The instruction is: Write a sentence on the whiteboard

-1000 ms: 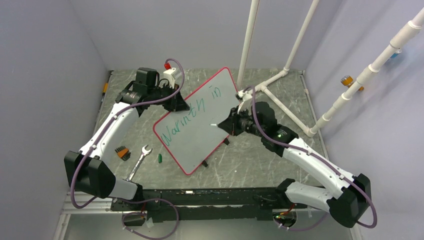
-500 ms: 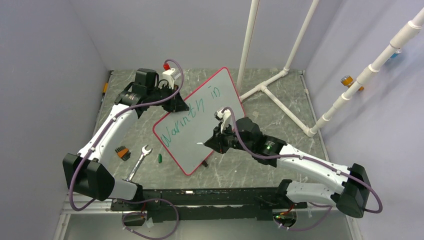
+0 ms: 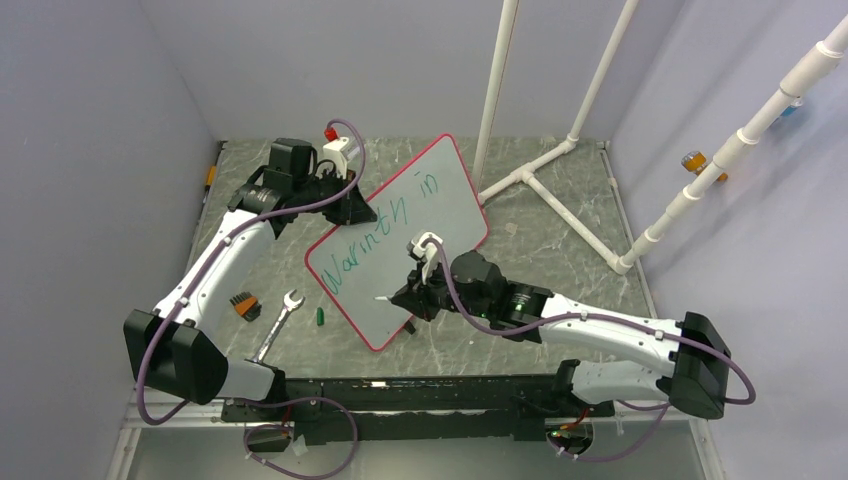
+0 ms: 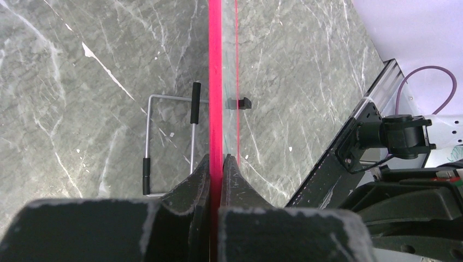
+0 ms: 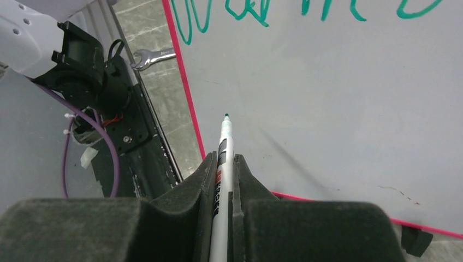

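Note:
The whiteboard [image 3: 420, 255], white with a red rim, stands tilted on the table, and its rim [image 4: 215, 82] runs edge-on through the left wrist view. The sentence [image 3: 385, 222] so reads "Warmth in" in green along the upper line, with its lower strokes [image 5: 245, 13] showing in the right wrist view. My left gripper [image 3: 360, 212] [image 4: 217, 161] is shut on the board's far-left rim. My right gripper [image 3: 405, 297] [image 5: 223, 158] is shut on a white marker [image 5: 224, 143] whose green tip points at the blank board [image 5: 338, 109] below the lettering. Whether the tip touches it is unclear.
A wrench [image 3: 279, 322], a small green cap [image 3: 320, 316] and a black-and-orange block [image 3: 245, 304] lie left of the board. A white pipe frame [image 3: 545, 185] stands at the back right. A wire stand [image 4: 169, 142] sits behind the board.
My right arm has swung left and nearer, carrying the marker from the board's right edge to the blank area under the first word. The left arm and the board have stayed put.

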Tool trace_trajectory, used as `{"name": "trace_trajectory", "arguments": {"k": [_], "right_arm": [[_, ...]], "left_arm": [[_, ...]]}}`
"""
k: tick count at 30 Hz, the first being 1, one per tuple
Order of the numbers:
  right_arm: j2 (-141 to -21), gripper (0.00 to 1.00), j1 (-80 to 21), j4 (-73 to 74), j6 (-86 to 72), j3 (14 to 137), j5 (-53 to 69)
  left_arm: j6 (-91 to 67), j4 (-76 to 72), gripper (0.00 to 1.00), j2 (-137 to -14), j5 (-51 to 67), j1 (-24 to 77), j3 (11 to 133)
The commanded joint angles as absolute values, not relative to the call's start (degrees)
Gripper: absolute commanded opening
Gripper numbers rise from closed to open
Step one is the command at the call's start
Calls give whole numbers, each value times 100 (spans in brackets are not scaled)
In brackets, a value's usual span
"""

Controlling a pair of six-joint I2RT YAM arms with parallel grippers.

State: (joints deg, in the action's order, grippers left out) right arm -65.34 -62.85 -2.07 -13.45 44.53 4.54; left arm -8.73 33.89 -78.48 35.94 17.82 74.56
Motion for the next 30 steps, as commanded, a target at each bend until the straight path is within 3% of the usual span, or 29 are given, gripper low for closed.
{"name": "trace_trajectory", "arguments": {"k": [1,21,30], "right_arm": [[-6715,0,-6431,-825,-1101,4510,359],[-7753,0,-6723,-1300,-747,5343,123],[-7846,0,-6721,-1296,-922,5042,123]], "left_arm": [[-233,3314,0,-7863,2780,1880,7308],[-238,3357,0,-7915,2753,1863,7348],[-245,3357,0,-7917,2761,1863,7356]]}}
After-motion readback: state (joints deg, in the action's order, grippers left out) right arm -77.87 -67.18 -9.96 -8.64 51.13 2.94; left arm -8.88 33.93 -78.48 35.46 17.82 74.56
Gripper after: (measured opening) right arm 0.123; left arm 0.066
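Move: The right hand holds the marker; the bare spot under the W, where it is headed, lies about 10 cm left, 2 cm forward and 2 cm below. The W is about 14 cm left, 5 cm forward; the board's red left edge about 13 cm left, 1 cm forward. From the left hand, at the board's upper edge, the spot is some 16 cm back, 4 cm left and 8 cm lower. Right hand carries the marker about 6 cm left, dipping 2 cm midway, until its tip touches under the W. ##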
